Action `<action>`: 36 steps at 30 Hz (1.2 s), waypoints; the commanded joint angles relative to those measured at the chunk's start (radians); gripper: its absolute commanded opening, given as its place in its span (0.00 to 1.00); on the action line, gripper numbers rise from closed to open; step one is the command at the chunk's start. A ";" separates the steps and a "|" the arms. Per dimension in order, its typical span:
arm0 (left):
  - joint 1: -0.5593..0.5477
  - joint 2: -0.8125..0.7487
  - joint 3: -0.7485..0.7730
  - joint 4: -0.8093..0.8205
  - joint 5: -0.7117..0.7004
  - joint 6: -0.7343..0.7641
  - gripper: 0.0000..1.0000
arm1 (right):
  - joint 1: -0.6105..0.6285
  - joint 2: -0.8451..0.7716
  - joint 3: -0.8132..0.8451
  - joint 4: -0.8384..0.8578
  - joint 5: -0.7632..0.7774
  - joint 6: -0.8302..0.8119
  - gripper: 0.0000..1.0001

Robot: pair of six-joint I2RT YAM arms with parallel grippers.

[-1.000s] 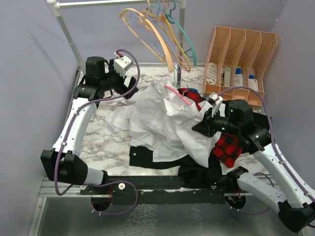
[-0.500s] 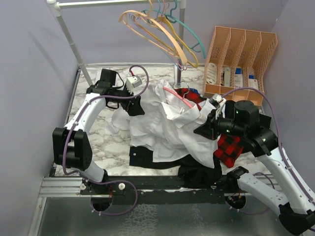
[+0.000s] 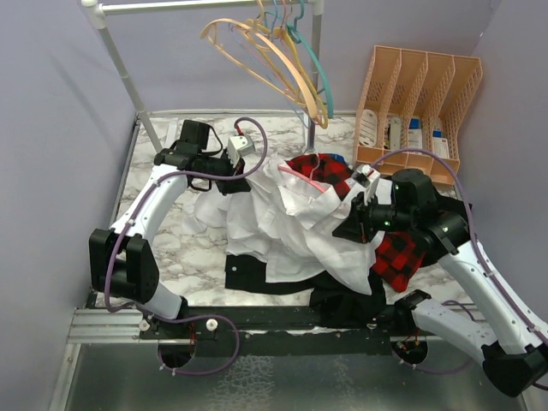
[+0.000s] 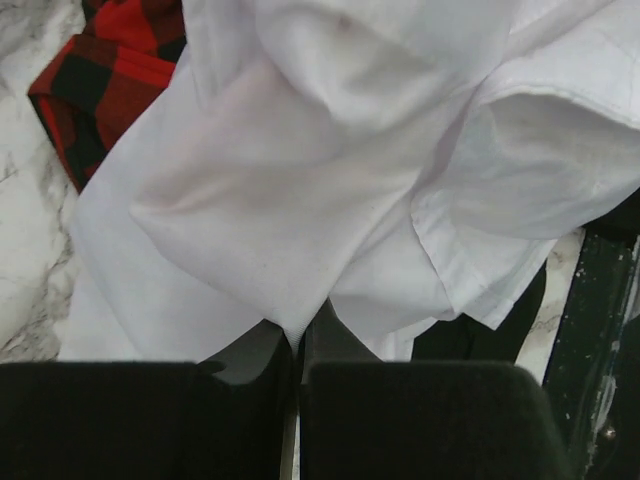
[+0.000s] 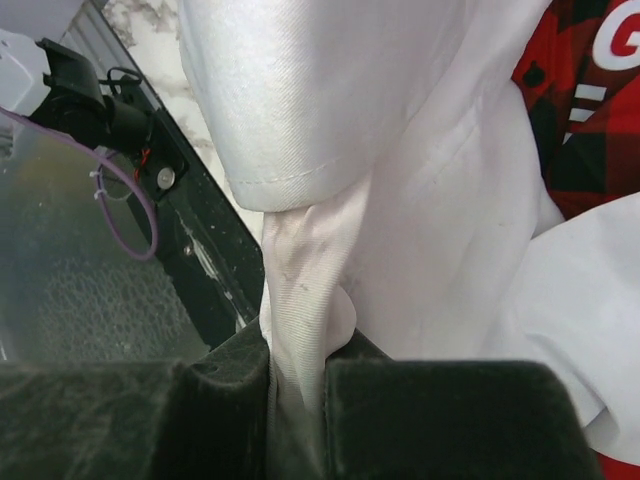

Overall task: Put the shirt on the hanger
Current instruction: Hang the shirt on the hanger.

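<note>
The white shirt (image 3: 287, 227) lies crumpled in a heap mid-table, over darker clothes. A thin pink hanger (image 3: 301, 178) pokes out of its upper folds; most of it is hidden in the fabric. My left gripper (image 3: 250, 181) is at the shirt's upper left edge, and in the left wrist view it (image 4: 297, 345) is shut on a pinched corner of the shirt (image 4: 300, 200). My right gripper (image 3: 353, 224) sits at the shirt's right side. In the right wrist view it (image 5: 297, 375) is shut on a bunched fold of the shirt (image 5: 330, 140).
A red-and-black plaid shirt (image 3: 396, 257) and a black garment (image 3: 342, 295) lie under the white one. Peach and teal hangers (image 3: 287, 60) hang on the rail, by its upright pole (image 3: 315, 77). An orange file organiser (image 3: 419, 103) stands back right.
My left arm swung from the back left over to the shirt's edge and its jaws closed on the fabric. The hangers on the rail swayed. The right arm barely shifted.
</note>
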State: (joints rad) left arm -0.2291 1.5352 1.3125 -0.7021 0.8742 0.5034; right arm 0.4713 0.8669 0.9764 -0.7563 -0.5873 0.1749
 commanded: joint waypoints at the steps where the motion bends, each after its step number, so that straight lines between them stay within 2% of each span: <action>1: 0.005 -0.059 0.030 -0.002 -0.115 0.068 0.00 | 0.011 0.029 0.047 -0.010 -0.086 -0.026 0.01; 8: 0.004 -0.046 0.019 -0.014 -0.035 0.026 0.00 | 0.015 0.048 0.076 -0.008 -0.091 -0.025 0.01; 12: -0.029 -0.099 -0.049 -0.080 0.072 -0.020 0.00 | 0.015 0.049 0.122 -0.022 0.047 -0.041 0.01; 17: -0.131 -0.241 -0.185 -0.065 0.018 -0.081 0.00 | 0.016 0.092 0.143 -0.022 0.092 -0.059 0.01; 23: -0.155 -0.267 -0.085 -0.134 0.016 -0.128 0.00 | 0.090 0.153 0.150 -0.030 0.193 -0.094 0.01; 24: -0.163 -0.266 -0.079 -0.142 0.027 -0.147 0.02 | 0.093 0.158 0.153 -0.027 0.194 -0.096 0.01; 25: -0.168 -0.265 -0.083 -0.143 0.031 -0.167 0.15 | 0.095 0.158 0.157 -0.024 0.191 -0.097 0.01; 26: -0.171 -0.265 -0.089 -0.140 0.026 -0.186 0.39 | 0.094 0.158 0.159 -0.021 0.190 -0.098 0.01; 27: -0.172 -0.266 -0.092 -0.130 0.008 -0.210 0.81 | 0.095 0.156 0.160 -0.019 0.192 -0.102 0.01; 28: -0.171 -0.268 -0.089 -0.123 -0.021 -0.227 0.97 | 0.095 0.156 0.161 -0.023 0.198 -0.105 0.01; 31: -0.171 -0.263 -0.013 -0.133 -0.116 -0.251 0.99 | 0.095 0.147 0.157 -0.034 0.216 -0.113 0.01; 36: -0.131 -0.191 0.282 -0.161 -0.268 -0.271 0.99 | 0.114 0.112 0.139 -0.051 0.209 -0.144 0.01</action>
State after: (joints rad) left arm -0.3950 1.3148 1.3880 -0.8726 0.7387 0.2798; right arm 0.5697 1.0210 1.0985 -0.8383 -0.4091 0.0731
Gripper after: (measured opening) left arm 0.988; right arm 0.069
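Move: Some 14 cm to the right of the left hand, about 1 cm ahead and a little above it, lies the middle of the bare pink hanger tube; this hand already pinches a fold of the white shirt. The plaid shirt lies about 22 cm right, 9 cm ahead and 12 cm lower, the black cloth roughly 8 cm right, 16 cm back and 13 cm lower. From the right hand the tube is about 14 cm ahead and 10 cm left, level in height. Keeping its pinch on the white shirt, the left hand lifts slightly, then draws the cloth back about 8 cm towards its base, opens wide to let it go and rises clear. The right hand keeps its grip on the shirt's other side, shifting forward about 2 cm while its fingertips tip down some 10 degrees. ##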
